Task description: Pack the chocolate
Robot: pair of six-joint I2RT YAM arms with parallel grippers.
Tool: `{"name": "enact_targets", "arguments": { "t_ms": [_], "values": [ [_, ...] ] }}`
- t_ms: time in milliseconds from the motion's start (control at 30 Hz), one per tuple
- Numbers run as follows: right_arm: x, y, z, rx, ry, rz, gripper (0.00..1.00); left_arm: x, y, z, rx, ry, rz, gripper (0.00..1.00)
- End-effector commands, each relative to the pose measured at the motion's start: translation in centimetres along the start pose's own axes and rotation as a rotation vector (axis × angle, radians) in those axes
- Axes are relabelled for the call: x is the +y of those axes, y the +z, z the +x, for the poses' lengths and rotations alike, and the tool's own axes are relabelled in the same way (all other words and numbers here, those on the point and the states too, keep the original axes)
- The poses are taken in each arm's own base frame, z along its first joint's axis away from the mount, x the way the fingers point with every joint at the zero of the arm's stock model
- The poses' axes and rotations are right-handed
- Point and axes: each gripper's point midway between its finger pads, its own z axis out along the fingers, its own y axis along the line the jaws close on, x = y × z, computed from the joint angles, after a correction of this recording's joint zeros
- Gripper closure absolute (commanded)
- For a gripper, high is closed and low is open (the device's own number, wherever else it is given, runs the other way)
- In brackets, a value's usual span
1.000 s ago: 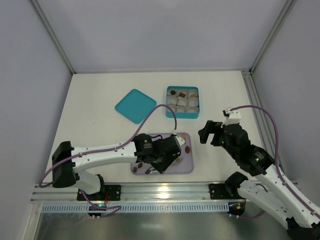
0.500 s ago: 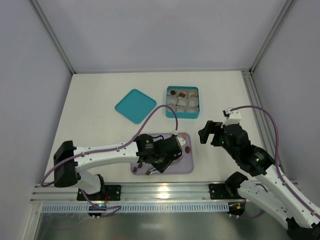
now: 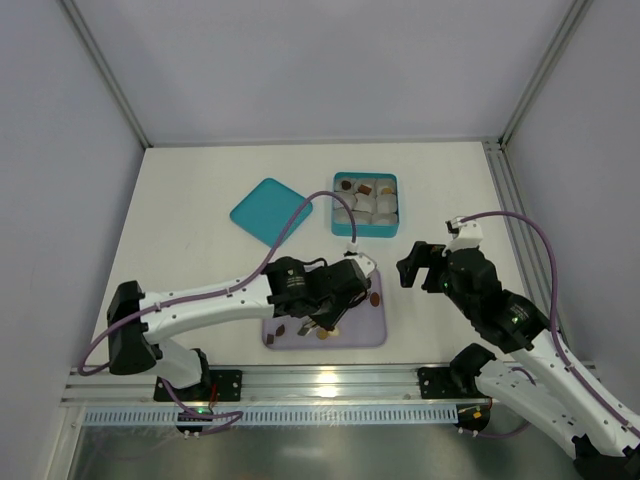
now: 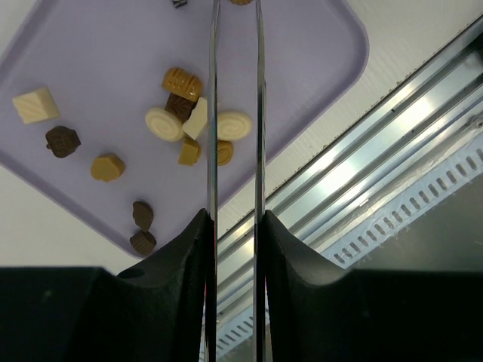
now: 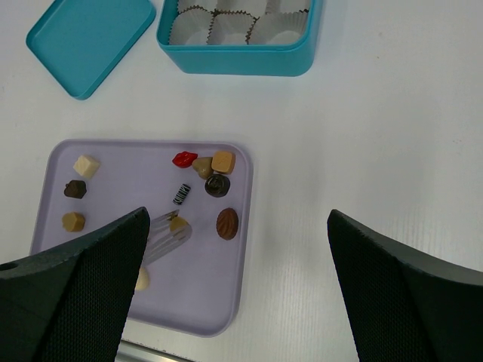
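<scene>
Loose chocolate pieces lie on a purple tray: a red one, a tan cube, a dark round one and a brown oval. More lie in a cluster. My left gripper has long thin fingers, shut on a small tan chocolate at their tips, over the tray's middle. In the top view its wrist hides the tips. My right gripper hangs wide open and empty over the table, right of the tray.
A teal box with white paper cups stands behind the tray, chocolates in its back cups. Its lid lies to the left. A metal rail runs along the near edge.
The left gripper's fingers have drawn closer together, and its wrist has moved back and right over the tray. The right arm has not moved.
</scene>
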Motion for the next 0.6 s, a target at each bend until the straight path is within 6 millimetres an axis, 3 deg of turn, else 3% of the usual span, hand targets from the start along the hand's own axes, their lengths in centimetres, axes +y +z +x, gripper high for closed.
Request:
{"name": "enact_targets", "arguments": {
  "t_ms": [0, 233, 333, 567],
  "values": [
    [0.1, -0.1, -0.9, -0.039, 0.021, -0.003, 0.0, 0.9, -1.3, -3.3, -0.09, -0.038, -0.027, 0.7],
    [0.1, -0.2, -1.2, -0.047, 0.018, -0.002, 0.0, 3.3, -2.5, -8.8, -0.179, -0.097, -0.057, 0.7],
    [0.1, -0.3, -1.3, -0.048, 0.017, -0.002, 0.0, 5.0, -3.3, -12.2, -0.233, -0.141, -0.064, 0.7],
    [0.2, -0.4, -1.7, -0.056, 0.011, -0.002, 0.0, 10.0, -1.6, -17.3, -0.271, -0.221, -0.13, 0.69]
  ]
}}
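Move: The left hand already holds a small caramel-coloured chocolate just above the lavender tray. The teal box with paper cups that it is taken to lies about 25 cm ahead, 1 cm to its right and 2 cm lower. The tray's middle is level fore and aft, some 7 cm left and 4 cm down; the red chocolate lies 7 cm ahead and 3 cm left, 3 cm down. From the right hand the box is about 14 cm ahead, 6 cm left, 6 cm down. The left hand keeps its unchanged pinch on the caramel-coloured chocolate and carries it forward off the tray area towards the teal box, speeding up as it goes, about 15 cm ahead with a slight drift to the right. It climbs some 8 cm on the way, the rise flattening out near the end, while the wrist turns about 15 degrees counter-clockwise and tilts a little. ##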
